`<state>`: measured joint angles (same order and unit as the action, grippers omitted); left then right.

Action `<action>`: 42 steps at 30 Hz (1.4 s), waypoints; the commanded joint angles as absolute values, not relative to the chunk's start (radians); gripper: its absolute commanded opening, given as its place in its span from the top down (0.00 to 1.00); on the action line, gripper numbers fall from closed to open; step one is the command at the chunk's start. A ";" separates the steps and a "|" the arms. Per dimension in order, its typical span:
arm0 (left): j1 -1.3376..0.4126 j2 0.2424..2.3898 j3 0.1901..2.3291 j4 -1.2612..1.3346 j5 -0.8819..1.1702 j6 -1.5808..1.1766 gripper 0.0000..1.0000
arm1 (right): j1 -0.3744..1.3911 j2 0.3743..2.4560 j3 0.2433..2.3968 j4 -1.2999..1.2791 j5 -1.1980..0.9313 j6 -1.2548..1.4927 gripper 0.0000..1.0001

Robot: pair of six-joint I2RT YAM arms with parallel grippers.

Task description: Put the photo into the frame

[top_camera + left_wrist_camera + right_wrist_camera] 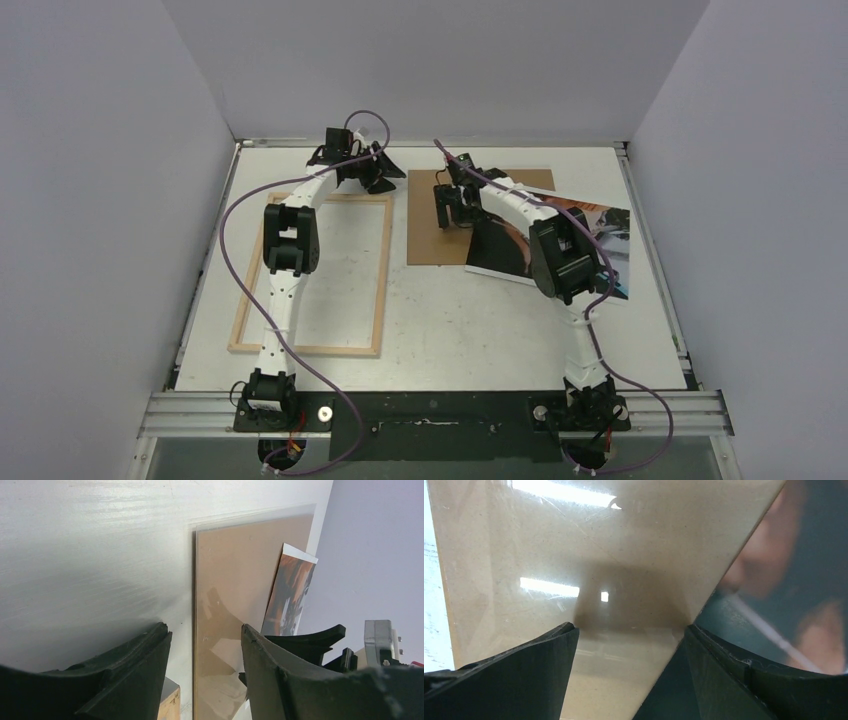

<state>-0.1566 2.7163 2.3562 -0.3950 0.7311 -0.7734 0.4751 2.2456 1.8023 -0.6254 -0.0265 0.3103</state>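
Observation:
The frame (pixel 382 270) lies flat on the left half of the table, its pale wood side up; one corner (pixel 170 702) shows in the left wrist view. The photo (pixel 605 235) lies to the right, overlapping the brown board's near right corner and partly hidden under the right arm; its dark and orange print shows in both wrist views (pixel 292 592) (pixel 784 580). My left gripper (pixel 375 178) (pixel 204 626) hovers at the frame's far right corner, open and empty. My right gripper (pixel 452 215) (pixel 630 630) hangs open over the board beside the photo's edge, holding nothing.
A brown backing board (pixel 430 235) (pixel 240 580) (pixel 574 555) lies between frame and photo, with a glossy clear sheet (pixel 192 527) on it. Grey walls close in the table on three sides. Purple cables loop off both arms.

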 commanded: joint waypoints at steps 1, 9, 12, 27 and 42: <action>-0.163 2.730 2.332 -0.380 0.726 -0.746 0.47 | 0.512 2.240 1.947 -0.689 0.097 0.299 0.21; -0.172 2.735 2.327 -0.365 0.721 -0.757 0.47 | 0.572 2.430 2.187 -0.730 0.272 0.198 0.04; -0.177 2.737 2.327 -0.365 0.719 -0.762 0.47 | 0.571 2.472 2.238 -0.744 0.234 0.208 0.02; -0.181 2.750 2.329 -0.374 0.697 -0.779 0.47 | 0.550 2.499 2.181 -0.787 -0.067 0.287 0.00; -0.189 2.732 2.308 -0.410 0.711 -0.742 0.47 | 0.588 2.398 1.955 -0.744 -0.219 0.291 0.00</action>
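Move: The clear cover lies on the brown board, its middle about 5 cm right of the right hand and 1 cm ahead, barely a centimetre below. The photo, already pushed off to the side, has its middle some 22 cm right and 4 cm back; the empty frame lies 34 cm left and 13 cm back. From the left hand the cover's middle is about 20 cm right, 7 cm back and slightly below. Up off the photo's left edge goes the right hand, rising about 4 cm while swinging forward and left, then down again onto the left part of the clear cover as the fingers spread fully. Staying low, the open fingertips draw back some 4 cm along the cover, easing left, and finish about 7 cm left of the start. The left hand shifts 1 cm right towards the board. ##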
